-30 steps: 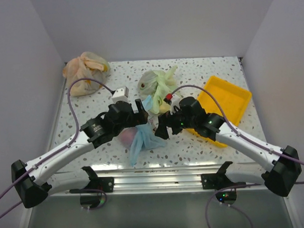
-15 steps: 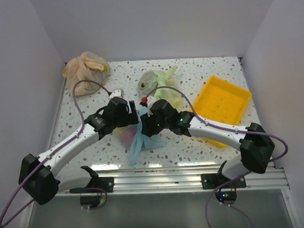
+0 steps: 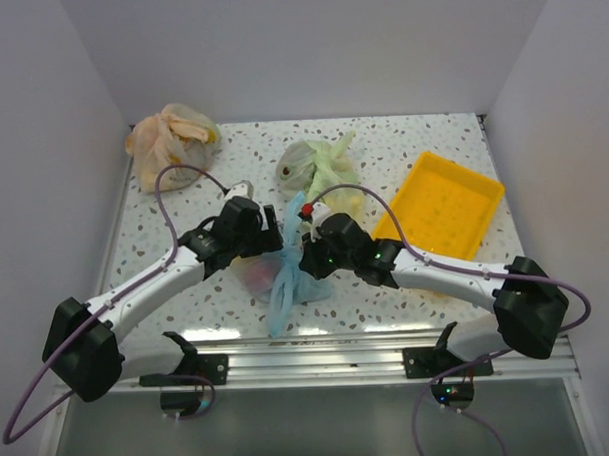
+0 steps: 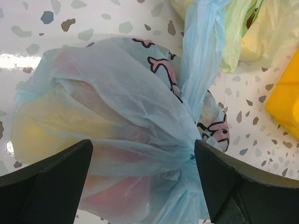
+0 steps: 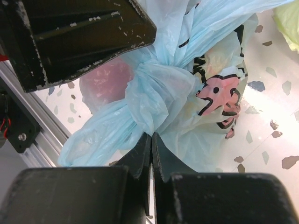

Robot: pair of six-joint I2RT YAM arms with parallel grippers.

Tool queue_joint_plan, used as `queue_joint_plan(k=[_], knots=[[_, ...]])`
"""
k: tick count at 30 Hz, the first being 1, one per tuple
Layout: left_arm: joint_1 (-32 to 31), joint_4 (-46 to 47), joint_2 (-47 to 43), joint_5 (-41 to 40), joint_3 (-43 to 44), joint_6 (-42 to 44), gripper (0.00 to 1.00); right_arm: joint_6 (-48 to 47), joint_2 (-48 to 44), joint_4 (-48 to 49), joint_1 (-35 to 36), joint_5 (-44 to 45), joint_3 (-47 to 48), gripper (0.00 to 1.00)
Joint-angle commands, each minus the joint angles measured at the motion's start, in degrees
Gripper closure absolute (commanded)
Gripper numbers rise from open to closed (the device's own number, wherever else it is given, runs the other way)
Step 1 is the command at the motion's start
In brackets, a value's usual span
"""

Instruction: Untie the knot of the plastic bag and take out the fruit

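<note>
The light blue plastic bag [image 3: 271,277] lies on the speckled table between both arms, and its printed patch [image 5: 219,95] faces the right wrist camera. Its knot [image 5: 156,95] is a bunched twist with one tail rising [image 3: 297,210] and one trailing toward the front. My right gripper [image 5: 152,135] is shut, its tips pinching the plastic at the knot's lower edge. My left gripper [image 4: 142,184] stands open astride the bag, one finger on each side, the knot [image 4: 191,163] by its right finger. Fruit shows through the plastic as a red shape [image 4: 110,198] and a yellow shape [image 4: 39,128].
A pale green tied bag [image 3: 317,162] sits just behind the blue one. An orange bag [image 3: 171,138] lies at the back left. A yellow tray [image 3: 446,208] stands to the right. A metal rail [image 3: 319,346] runs along the table's front edge.
My right arm swung left to the bag and its gripper closed at the knot. The left gripper settled lower over the bag, still open. The bag's upper tail now stands up.
</note>
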Motion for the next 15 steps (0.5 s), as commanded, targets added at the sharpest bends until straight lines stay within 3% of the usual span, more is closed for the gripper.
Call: queue_joint_plan(k=[1,5,8,11,12,14,15], knots=[[0.3,5.2,1.3,0.2,-1.3,-3.1,0.04,1.9,-1.6,5.0,0.2,1.2,-1.9,1.00],[0.3,7.1,3.5,-1.2,-1.9,-5.2,0.12,1.6,-1.6,5.6,0.2,1.4,-2.8,1.00],[0.3,9.6,4.0,-1.7,-3.2,-6.0,0.29,1.7,-1.6,5.7,0.1,1.6,-3.4,1.00],[0.3,10.6,5.0,-0.9,-3.2,-5.9,0.55,1.6,-1.6,5.6,0.2,1.8,-3.8,1.00],[0.3,11.1,5.1,-0.7,-3.2,-5.5,0.77,1.5,-1.6,5.6,0.2,1.8,-4.0,1.00],[0.3,10.5,5.0,-1.9,-2.7,-5.0,0.99,1.3,-2.0,5.5,0.2,2.8,-4.1,1.00],[0.4,9.1,4.8,-2.7,-2.2,-3.9,1.00,1.2,-2.5,4.8,0.1,3.5,-4.2,1.00]])
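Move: The left hand, open, is going for the blue bag's gathered folds just beside its knot, about 3 cm below, 1 cm ahead and 1 cm to its right. From it, the knot lies some 3 cm right and 1 cm back, the pink fruit roughly 4 cm left and 5 cm back, and the green bag around 13 cm ahead and 11 cm right. From the right hand, already pinching the flap by the knot, those folds are about 7 cm ahead, 5 cm left and 3 cm lower. Pinching the gathered blue plastic on the left side of the knot, the left fingers go from wide open to all but shut, while the hand sinks nearly 3 cm and edges about 1 cm forward and right, barely turning. The right hand keeps its closed grip on the flap on the knot's other side and settles down about 1 cm. ##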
